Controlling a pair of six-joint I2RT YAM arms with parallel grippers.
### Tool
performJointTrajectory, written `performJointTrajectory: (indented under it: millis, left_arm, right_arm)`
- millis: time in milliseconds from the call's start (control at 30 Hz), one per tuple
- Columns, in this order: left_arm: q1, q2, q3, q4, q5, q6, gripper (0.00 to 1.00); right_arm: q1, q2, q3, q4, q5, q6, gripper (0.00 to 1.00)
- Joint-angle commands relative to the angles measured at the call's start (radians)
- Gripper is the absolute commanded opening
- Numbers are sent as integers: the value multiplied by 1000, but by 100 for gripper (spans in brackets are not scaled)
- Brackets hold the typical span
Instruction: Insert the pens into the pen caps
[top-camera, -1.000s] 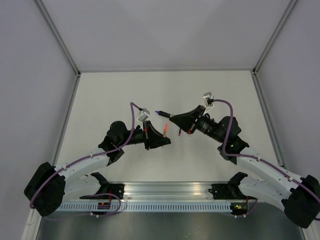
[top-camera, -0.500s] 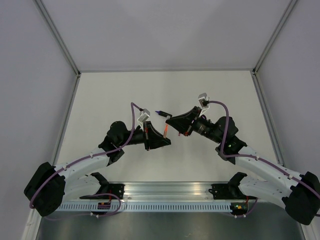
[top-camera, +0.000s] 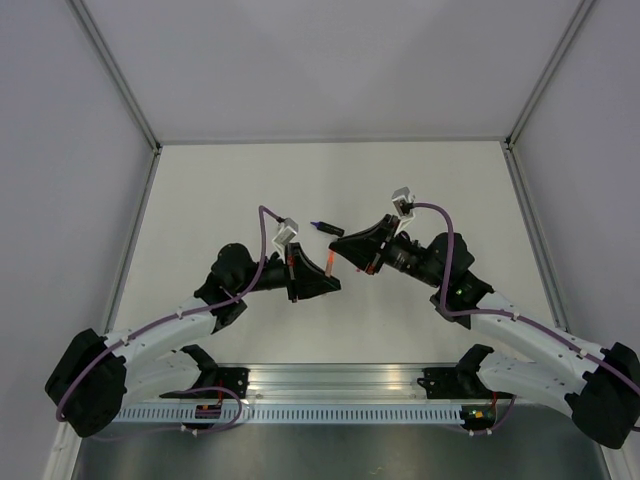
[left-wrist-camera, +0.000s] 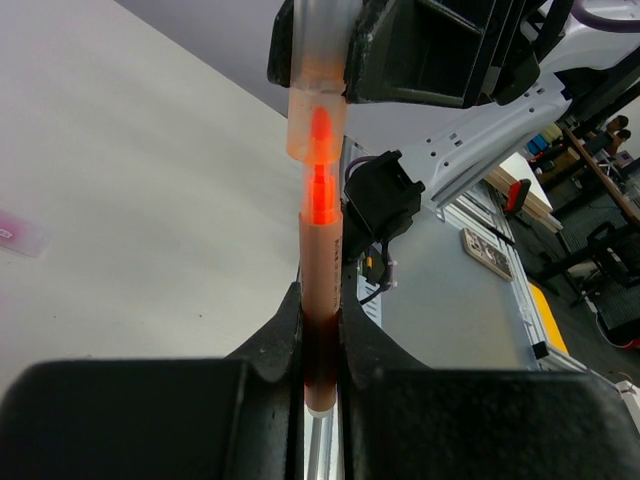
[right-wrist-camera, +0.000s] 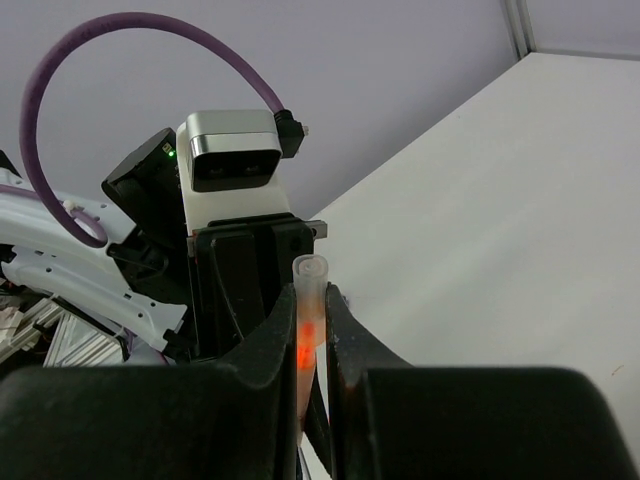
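My left gripper (top-camera: 328, 282) is shut on the pink-red pen (top-camera: 328, 264) and holds it above the table with its tip pointing away. In the left wrist view the pen (left-wrist-camera: 320, 250) stands between my fingers (left-wrist-camera: 275, 335). Its glowing tip sits inside the mouth of the translucent pink cap (left-wrist-camera: 316, 120). My right gripper (top-camera: 340, 246) is shut on that cap (right-wrist-camera: 311, 285) and faces the left gripper (right-wrist-camera: 240, 280) head on. The dark navy-purple pen (top-camera: 322, 227) lies on the table just behind both grippers. A pale purple cap (left-wrist-camera: 15, 232) lies on the table at the left edge of the left wrist view.
The white table (top-camera: 330, 180) is walled by grey panels on three sides. An aluminium rail (top-camera: 330, 385) with both arm bases runs along the near edge.
My right gripper has moved left toward the left gripper, bringing the pink cap onto the pen's tip. The left gripper has barely moved.
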Motion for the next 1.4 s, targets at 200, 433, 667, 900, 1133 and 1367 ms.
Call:
performJointTrajectory:
  millis: [200,433,667,900,1133,1367]
  left_arm:
    - [-4,-76,5,22,-72,26,2]
    - [-4,-110,-8,13,-113,34,2]
    - [-4,-107,-4,5,-110,41,2]
    - [-4,-102,-2,13,-98,38,2]
    - [-4,-104,-1,14,-87,41,2]
    - [-4,-108,-2,26,-67,35,2]
  right_arm:
    - [62,45,39,-52,-29,14,0]
    - [140,33,44,-136,109,-64,0]
    - [176,31,50,-136,119,-68,23]
    - [174,-24,82,-168,193,-98,55]
    - [176,-18,166,-233,262,-124,63]
    - [176,37,257,-254,302,-153,62]
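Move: My left hand holds the orange pen with its tip pointing up and forward, already just inside the cap. The cap lies about 5 cm ahead of this hand, 5 cm above it and 1 cm to the right. From my right hand, which grips the cap, the pen's middle is some 3 cm back, 1 cm left and 4 cm down. On the table, about 30 cm below my right hand, the dark pen lies some 20 cm ahead and 2 cm left, and the pink pen 14 cm ahead and 11 cm right. With my right hand I press the cap down over the orange pen, going about 2 cm left and a little back; my left hand keeps its grip and is pushed about 1 cm left. I then open my right fingers, dip them about 2 cm down and back, and lift some 5 cm while easing forward, away from the capped pen. ##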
